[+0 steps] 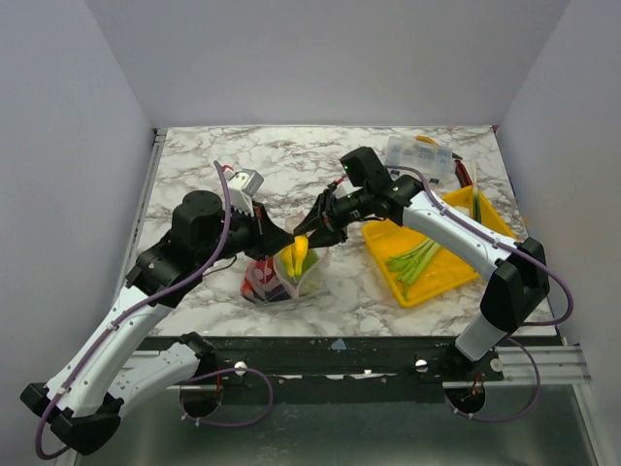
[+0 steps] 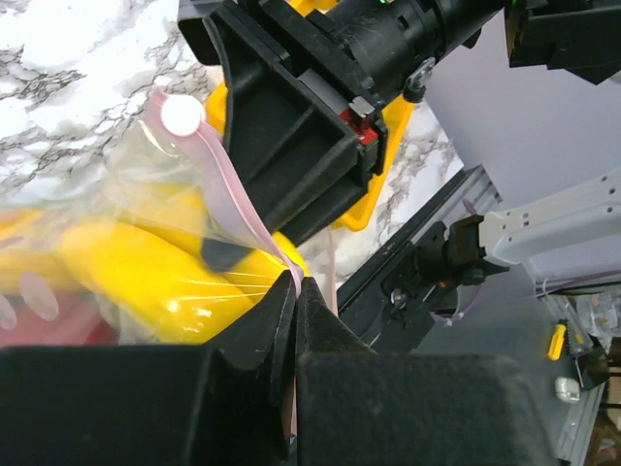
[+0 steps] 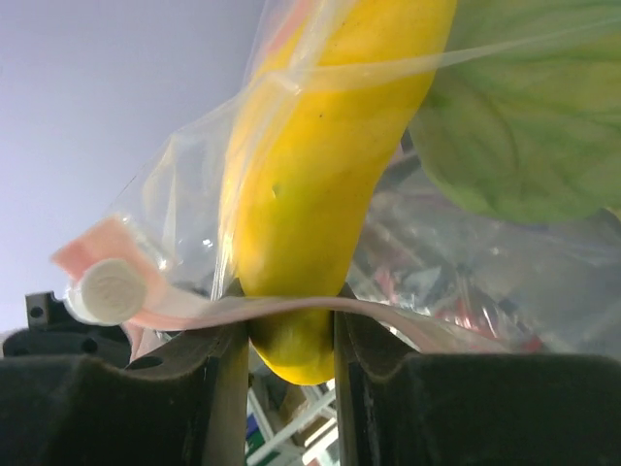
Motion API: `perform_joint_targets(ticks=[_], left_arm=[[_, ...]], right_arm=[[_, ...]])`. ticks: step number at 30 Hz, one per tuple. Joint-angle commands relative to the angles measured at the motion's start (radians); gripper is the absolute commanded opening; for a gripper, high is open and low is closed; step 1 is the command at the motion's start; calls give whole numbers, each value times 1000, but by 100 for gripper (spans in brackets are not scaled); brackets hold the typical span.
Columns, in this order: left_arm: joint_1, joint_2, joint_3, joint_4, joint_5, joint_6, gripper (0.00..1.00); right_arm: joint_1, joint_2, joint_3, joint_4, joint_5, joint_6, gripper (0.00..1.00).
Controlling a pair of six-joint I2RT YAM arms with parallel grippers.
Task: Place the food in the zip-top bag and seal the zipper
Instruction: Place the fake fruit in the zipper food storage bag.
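The clear zip-top bag [image 1: 291,282] stands at the table's middle, its mouth lifted. My left gripper [image 2: 296,283] is shut on the pink zipper [image 2: 233,194] near one end of the mouth; the white slider [image 2: 181,115] sits further along the strip. My right gripper [image 3: 289,325] is shut on the tip of a yellow banana [image 3: 320,175], which reaches into the bag through the mouth. The zipper [image 3: 408,320] runs across the banana just above the fingers. A round green food [image 3: 524,126] lies inside the bag beside it. From above, both grippers [image 1: 309,231] meet over the bag, with the banana [image 1: 299,254] between them.
A yellow tray [image 1: 456,277] with green beans [image 1: 415,258] lies at the right. A rigid clear compartment box [image 1: 419,155] stands at the back right. Red packaging [image 1: 258,280] shows at the bag's left side. The right gripper's black body [image 2: 291,126] looms close above the bag mouth.
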State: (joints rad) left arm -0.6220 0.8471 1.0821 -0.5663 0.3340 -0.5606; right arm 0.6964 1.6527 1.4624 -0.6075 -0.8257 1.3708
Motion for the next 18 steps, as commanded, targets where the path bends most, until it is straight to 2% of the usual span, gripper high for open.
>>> perform_joint_targets(ticks=[1,2,4,7,8,10,12,16,18], left_arm=[[-12,-29,11,109,94,-89,0],[-12,-27,19,100,80,-99,0],[-13,-14,45,51,15,-116,0],[-9,-1,73,1,-68,-125,0],[-8,0,76,-7,-97,-127,0],[0,-2,78,-20,-142,-130,0],[20,4,91,-33,-142,-109,0],[46,16,115,-63,-124,-43,0],[54,27,128,-61,-73,10,0]], right_arm=[[6,47,84,30,191,-15,21],[13,59,106,5,224,-40,22],[29,89,149,-28,271,-119,39],[44,105,171,-61,284,-254,53],[52,99,175,-80,299,-300,60],[54,64,173,-97,320,-406,66],[55,-6,138,-91,359,-509,77],[54,-101,163,-174,408,-698,90],[54,-124,198,-231,423,-792,90]])
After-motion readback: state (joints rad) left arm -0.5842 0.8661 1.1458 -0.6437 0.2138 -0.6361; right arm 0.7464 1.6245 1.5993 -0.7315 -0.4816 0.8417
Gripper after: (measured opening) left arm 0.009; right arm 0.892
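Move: My right fingers still hold one end of the bananas; their middle is about 3 cm back, 3 cm left and 6 cm below that hand. The bag they are going into has its middle roughly 4 cm back, 4 cm left and 12 cm below, with the cabbage inside about 3 cm back, level sideways and 10 cm down. From my left hand, which pinches the rim, the bag's middle is some 4 cm back, 1 cm left and 14 cm below. I open my right fingers wide and let go of the bananas while that hand reaches about 3 cm forward, dipping and edging left, then draws back up and to the right, out of the mouth, rolling some 35 degrees so its top tips towards my base. My left hand keeps its pinch on the rim, rises slightly, then eases forward and left, turning a little counter-clockwise. ##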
